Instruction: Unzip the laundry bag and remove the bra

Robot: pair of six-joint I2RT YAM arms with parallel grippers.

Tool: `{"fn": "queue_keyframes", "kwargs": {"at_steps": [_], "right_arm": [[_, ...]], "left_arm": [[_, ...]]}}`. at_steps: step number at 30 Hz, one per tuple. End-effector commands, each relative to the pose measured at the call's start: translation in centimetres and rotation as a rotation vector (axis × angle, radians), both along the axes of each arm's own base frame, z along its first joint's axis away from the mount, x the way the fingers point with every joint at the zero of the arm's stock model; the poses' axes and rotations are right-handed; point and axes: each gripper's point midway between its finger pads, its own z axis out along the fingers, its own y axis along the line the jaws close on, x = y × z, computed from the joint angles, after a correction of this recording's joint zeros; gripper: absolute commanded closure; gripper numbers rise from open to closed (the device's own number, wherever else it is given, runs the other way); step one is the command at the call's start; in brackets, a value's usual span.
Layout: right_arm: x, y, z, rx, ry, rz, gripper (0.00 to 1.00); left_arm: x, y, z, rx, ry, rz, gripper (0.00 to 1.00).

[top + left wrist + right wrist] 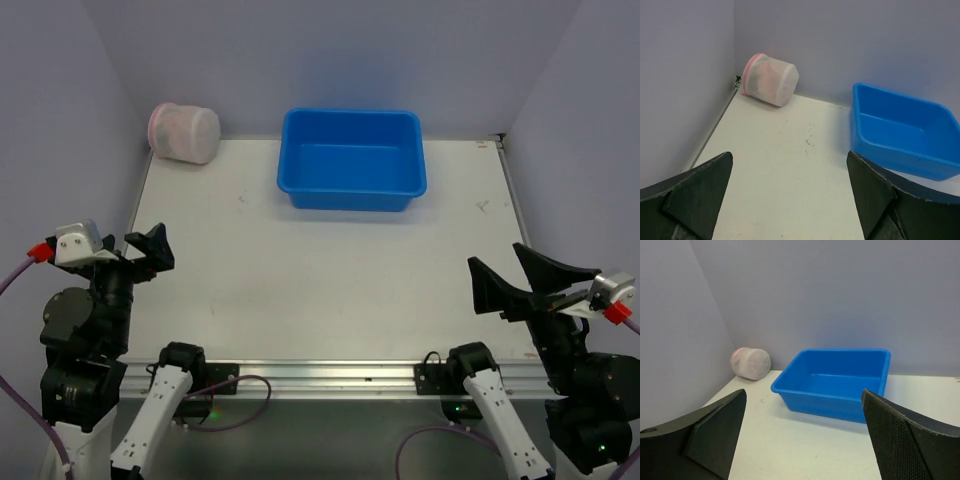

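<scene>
The laundry bag (184, 132) is a small white mesh drum with pink trim, lying on its side in the table's far left corner against the wall. It also shows in the left wrist view (770, 80) and the right wrist view (750, 363). Something pinkish shows faintly through the mesh; the bra itself is hidden. My left gripper (141, 248) is open and empty at the near left edge. My right gripper (512, 275) is open and empty at the near right. Both are far from the bag.
An empty blue plastic tub (351, 158) stands at the back centre of the white table (320, 280), also in the left wrist view (900, 130) and the right wrist view (837, 382). Purple walls close the back and both sides.
</scene>
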Motion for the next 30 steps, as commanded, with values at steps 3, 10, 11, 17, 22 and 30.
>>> {"fn": "queue_keyframes", "kwargs": {"at_steps": [3,10,11,17,22,30], "right_arm": [[1.8,0.9,-1.2,0.001,0.068,0.028,0.01],[5.1,3.4,-5.8,-0.030,0.255,0.119,0.01],[5.2,4.2,-6.3,-0.040,0.272,0.158,0.01],[6.8,5.8,-8.1,-0.019,0.367,0.225,0.01],[7.3,7.0,-8.8,-0.060,0.397,0.291,0.01],[8.1,9.0,-10.4,-0.086,0.429,0.406,0.01]], "left_arm": [[2.3,-1.2,-1.1,0.001,0.036,-0.045,0.00],[9.2,-3.0,-4.7,0.037,0.171,-0.083,0.00],[10.5,-3.1,-4.6,0.046,0.164,-0.072,0.00],[20.6,-2.5,-7.2,0.092,0.229,0.046,0.00],[30.3,-2.0,-7.3,0.104,0.179,0.103,0.00],[41.3,1.2,-12.1,0.146,0.210,0.185,0.00]]}}
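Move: Ahead of the left hand by about 50 cm lies the laundry bag, some 7 cm to its left and 31 cm lower, on its side in the far left corner of the table. The blue bin stands some 44 cm ahead of that hand, 41 cm to its right and 33 cm below. From the right hand the laundry bag lies about 55 cm ahead, 62 cm to the left and 36 cm below. Reaching fast towards the laundry bag, the left hand goes some 38 cm forward while sinking about 15 cm, its drop levelling off late as its fingers, tipped down about 20 degrees, stay wide open. The right hand sinks about 10 cm, moving forward and left nearly as much, tipping down and turning counter-clockwise, also open. ##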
